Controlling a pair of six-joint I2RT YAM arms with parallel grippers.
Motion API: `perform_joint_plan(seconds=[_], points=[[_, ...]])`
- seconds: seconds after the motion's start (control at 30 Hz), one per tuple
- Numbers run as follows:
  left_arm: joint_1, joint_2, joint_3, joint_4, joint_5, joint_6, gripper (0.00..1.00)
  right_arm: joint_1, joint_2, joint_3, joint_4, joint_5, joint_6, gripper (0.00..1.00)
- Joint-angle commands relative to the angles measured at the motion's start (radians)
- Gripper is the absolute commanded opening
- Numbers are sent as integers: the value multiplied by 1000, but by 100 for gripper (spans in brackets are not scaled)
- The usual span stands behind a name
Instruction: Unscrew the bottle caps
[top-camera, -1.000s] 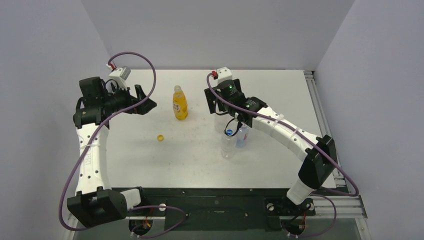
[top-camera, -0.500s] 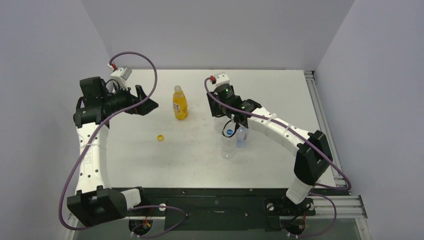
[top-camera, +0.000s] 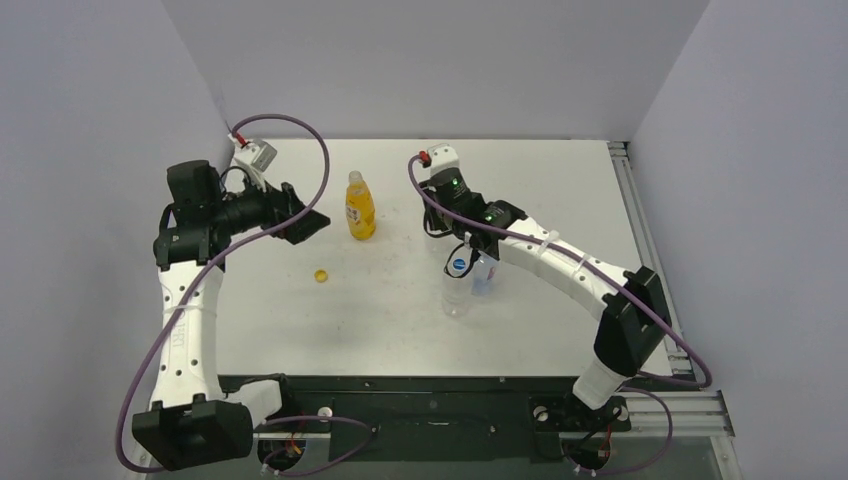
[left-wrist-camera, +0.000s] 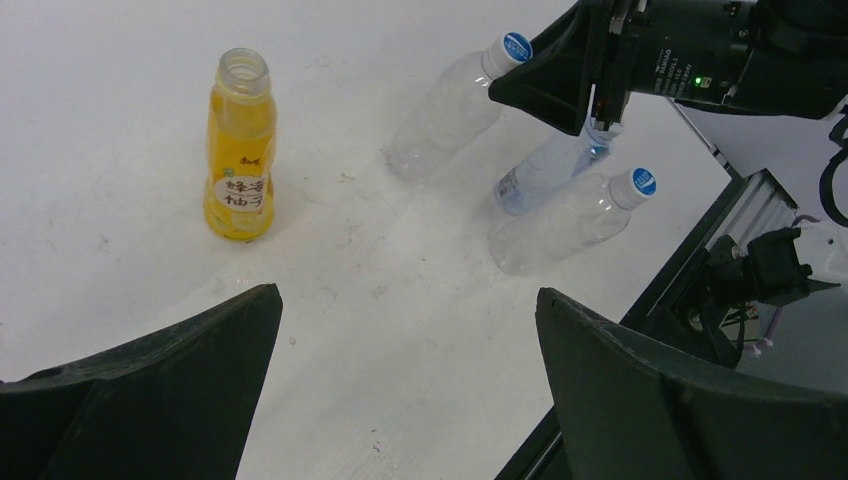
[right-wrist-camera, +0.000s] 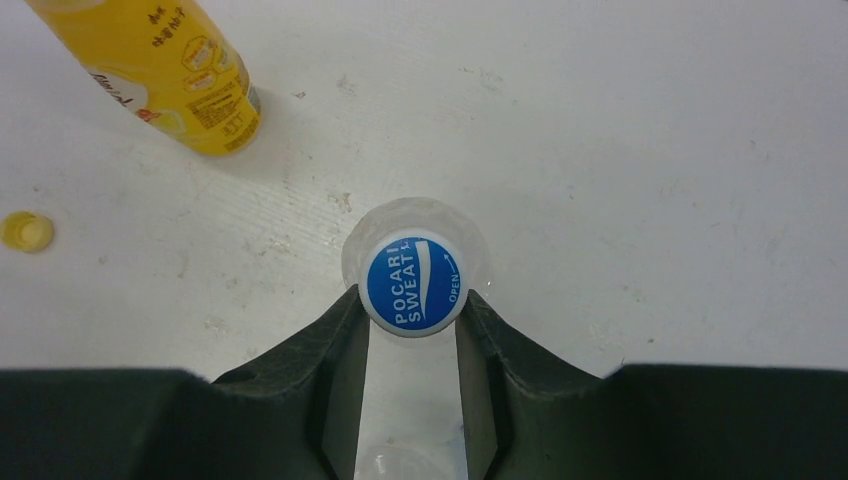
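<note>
In the right wrist view my right gripper (right-wrist-camera: 412, 296) is shut on a white bottle cap with a blue top (right-wrist-camera: 414, 282), one finger on each side. The cap sits on an upright clear bottle (right-wrist-camera: 420, 212). The left wrist view shows that bottle (left-wrist-camera: 448, 108) at the back, a shorter clear bottle with a bluish label (left-wrist-camera: 540, 172) and a third clear bottle (left-wrist-camera: 565, 218) with its blue-topped cap (left-wrist-camera: 643, 181). The yellow-orange bottle (top-camera: 360, 207) stands with an open neck. Its yellow cap (top-camera: 321, 275) lies on the table. My left gripper (top-camera: 306, 222) hovers open, left of the yellow bottle.
The white table (top-camera: 560, 190) is walled at the back and on both sides. A metal rail (top-camera: 640, 220) runs along its right edge, and the black base plate (top-camera: 430, 400) lies along the near edge. The clear bottles stand close together under my right arm.
My right gripper has come down over the clear bottle's cap and closed on it. My left arm has shifted slightly right and toward the yellow bottle, still open.
</note>
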Motion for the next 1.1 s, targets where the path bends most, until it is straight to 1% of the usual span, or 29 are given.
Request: perform_joint_plan(seconds=[0.0, 0.17, 0.27, 0.33, 0.37, 0.43, 0.47, 0.5, 0.57, 0.6, 0.7, 0.77, 0.9, 1.07], points=[[-22, -62, -23, 17, 95, 85, 96, 92, -126, 20, 22, 74, -40, 19], [-60, -96, -43, -65, 116, 215, 97, 225, -186, 42, 13, 150, -61, 18], [-68, -126, -53, -135, 182, 337, 97, 280, -224, 74, 2, 153, -52, 18], [-68, -174, -75, -135, 223, 391, 97, 321, -244, 96, -12, 150, -44, 18], [-70, -219, -101, -120, 234, 397, 97, 346, -249, 103, -21, 148, -37, 19], [-73, -290, -158, -11, 260, 349, 96, 378, -266, 120, -32, 131, -19, 20], [-75, -313, -175, 79, 278, 298, 96, 395, -277, 128, -34, 119, -1, 21], [-77, -349, -204, 117, 287, 277, 97, 404, -282, 130, -33, 112, 8, 22], [-97, -386, -232, 231, 309, 216, 97, 434, -296, 135, -24, 95, 30, 23], [-106, -392, -237, 245, 311, 194, 97, 451, -304, 135, -18, 87, 43, 23], [-152, -404, -242, 227, 292, 223, 97, 475, -312, 145, 7, 45, 67, 25], [-198, -417, -244, 217, 245, 281, 97, 486, -316, 153, 14, 24, 84, 26], [-238, -460, -267, 237, 145, 349, 97, 494, -322, 163, 26, -7, 108, 27], [-250, -446, -241, 154, 155, 415, 97, 499, -321, 166, 60, -38, 137, 28]])
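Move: The right fingers are already shut on the blue cap of the far water bottle; the open left gripper to which that bottle goes is about 22 cm to the left, 7 cm back and 11 cm higher. From the right hand, the yellow bottle stands 7 cm ahead and 15 cm left, the near water bottle 12 cm back and 5 cm right. From the left hand, the held bottle's middle lies some 22 cm right, 7 cm ahead and 21 cm below. Keeping its pinch on the cap, the right hand carries the water bottle some 20 cm back, 17 cm up and 10 cm left towards the left gripper, turning about 25 degrees counter-clockwise while its left side rises. The left hand, fingers staying wide open, draws back about 12 cm and 7 cm right with a small rise, swinging clockwise and tipping its fingers up from their downward slant to face the bottle's side. ##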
